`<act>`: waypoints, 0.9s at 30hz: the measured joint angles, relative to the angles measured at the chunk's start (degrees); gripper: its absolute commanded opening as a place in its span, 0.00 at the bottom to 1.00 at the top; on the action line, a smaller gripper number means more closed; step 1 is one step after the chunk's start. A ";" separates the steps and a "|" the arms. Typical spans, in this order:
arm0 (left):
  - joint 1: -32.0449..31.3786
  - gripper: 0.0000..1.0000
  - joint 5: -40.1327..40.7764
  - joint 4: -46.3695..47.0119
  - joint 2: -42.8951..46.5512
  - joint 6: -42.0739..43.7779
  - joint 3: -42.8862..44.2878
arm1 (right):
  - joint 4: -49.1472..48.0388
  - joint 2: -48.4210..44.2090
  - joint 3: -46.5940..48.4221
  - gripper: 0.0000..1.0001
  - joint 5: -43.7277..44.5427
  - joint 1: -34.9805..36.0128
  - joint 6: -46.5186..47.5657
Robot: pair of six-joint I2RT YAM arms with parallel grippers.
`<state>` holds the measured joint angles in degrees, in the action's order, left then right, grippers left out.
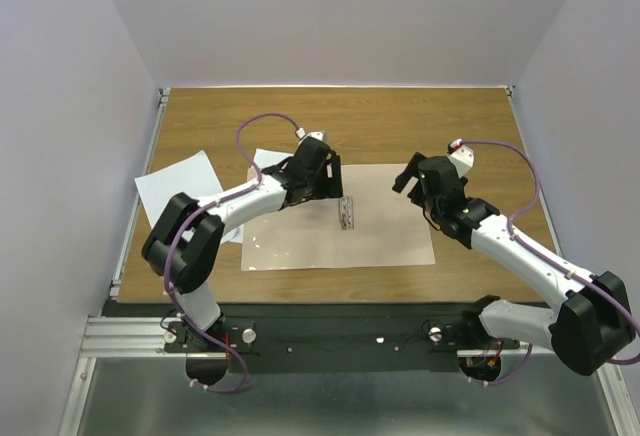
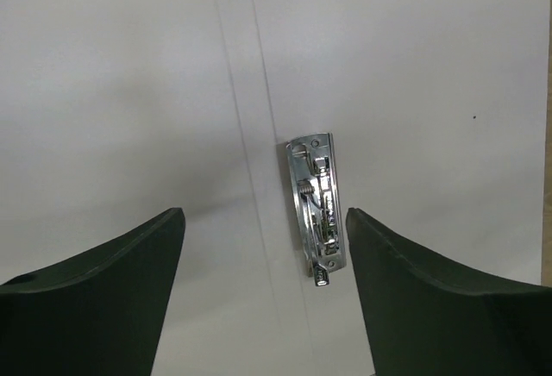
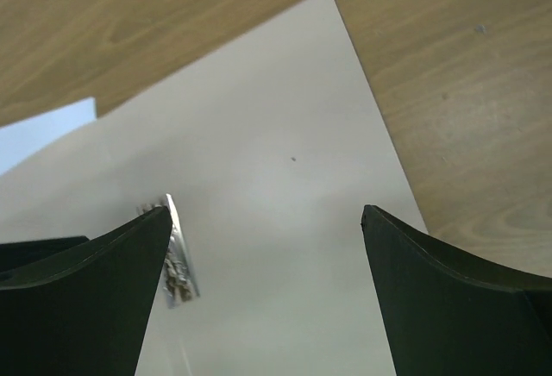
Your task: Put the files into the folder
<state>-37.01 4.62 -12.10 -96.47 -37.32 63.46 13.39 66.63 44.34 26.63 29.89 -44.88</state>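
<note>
The folder (image 1: 390, 226) lies opened flat on the wooden table, pale inside, with a metal clip (image 1: 347, 213) at its middle fold. Two white files lie at the left: one sheet (image 1: 178, 191) by the table's left edge, the other (image 1: 268, 161) partly under the folder's far left corner and my left arm. My left gripper (image 1: 325, 178) hovers open over the folder's left half, the clip (image 2: 316, 208) just inside its right finger. Above the folder's right half my right gripper (image 1: 410, 178) is open and empty; its wrist view shows the clip (image 3: 178, 260) beside the left finger.
White walls enclose the table on three sides. Bare wood (image 1: 400, 121) runs behind the folder and to its right (image 3: 466, 91). A corner of a white sheet (image 3: 47, 130) peeks out past the folder's far edge. A metal rail (image 1: 130, 336) lines the near edge.
</note>
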 measured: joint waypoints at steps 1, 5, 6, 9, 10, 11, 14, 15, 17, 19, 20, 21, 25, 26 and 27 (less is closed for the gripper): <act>-0.57 0.72 0.07 -0.92 -1.73 0.04 1.64 | 0.81 -0.07 -0.66 1.00 0.17 0.00 -0.11; -1.55 0.62 0.24 -2.95 -5.40 0.74 5.01 | 4.90 -0.66 -2.32 1.00 1.03 0.00 -0.11; -1.68 0.62 0.28 -3.52 -5.79 0.76 5.22 | 5.79 -1.07 -2.56 1.00 1.46 0.00 -0.11; -2.25 0.59 0.33 -4.52 -6.29 0.68 5.25 | 7.19 -2.32 -3.04 1.00 2.71 -0.02 -0.11; -2.45 0.59 0.42 -4.70 -6.51 0.66 5.35 | 7.43 -2.78 -3.23 1.00 3.04 -0.02 -0.11; -2.75 0.59 0.44 -4.83 -6.99 0.68 5.60 | 7.56 -3.10 -3.39 1.00 3.21 -0.02 -0.11; -3.32 0.53 0.44 -4.98 -8.72 0.57 6.54 | 7.89 -3.45 -3.52 1.00 3.76 -0.02 -0.09; -3.45 0.53 0.44 -4.98 -9.62 0.39 6.88 | 7.93 -3.45 -3.54 1.00 3.78 -0.02 -0.09; -3.74 0.51 0.44 -4.96 -11.08 -0.02 7.23 | 8.13 -3.45 -3.58 1.00 3.80 -0.02 -0.07; -3.72 0.49 0.44 -4.98 -12.02 -0.28 7.30 | 8.26 -3.28 -3.58 1.00 3.80 -0.02 -0.07; -3.74 0.49 0.46 -4.98 -12.31 -0.46 7.32 | 8.31 -3.15 -3.58 1.00 3.80 -0.02 -0.07; -3.74 0.49 0.44 -4.96 -12.52 -0.66 7.39 | 8.37 -2.95 -3.58 1.00 3.80 -0.02 -0.07; -3.69 0.47 0.52 -4.85 -12.85 -1.07 8.20 | 8.79 -2.10 -3.58 1.00 3.78 -0.02 -0.07; -3.69 0.47 0.52 -4.79 -12.90 -1.16 8.26 | 8.85 -2.05 -3.58 1.00 3.78 -0.02 -0.07; -3.72 0.46 0.52 -4.79 -12.94 -1.29 8.28 | 8.90 -2.05 -3.58 1.00 3.78 -0.02 -0.07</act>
<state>-40.73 5.15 -16.88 -109.40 -38.61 71.75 22.28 64.58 40.75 30.41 29.87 -44.95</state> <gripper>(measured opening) 0.483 0.998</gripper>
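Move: The folder's metal clip lies about 5 cm to the left hand's right, roughly 1 cm back and 6 cm below it. On the table plane, the nearer white file, mostly under the open folder, is some 14 cm left and 2 cm ahead; the other file is about 40 cm left, level with the hand. From the right hand the metal clip is some 13 cm left, 6 cm back and 13 cm below. Left hand sinks about 6 cm and right to the metal clip, half-closing; right hand eases down, back, right. ##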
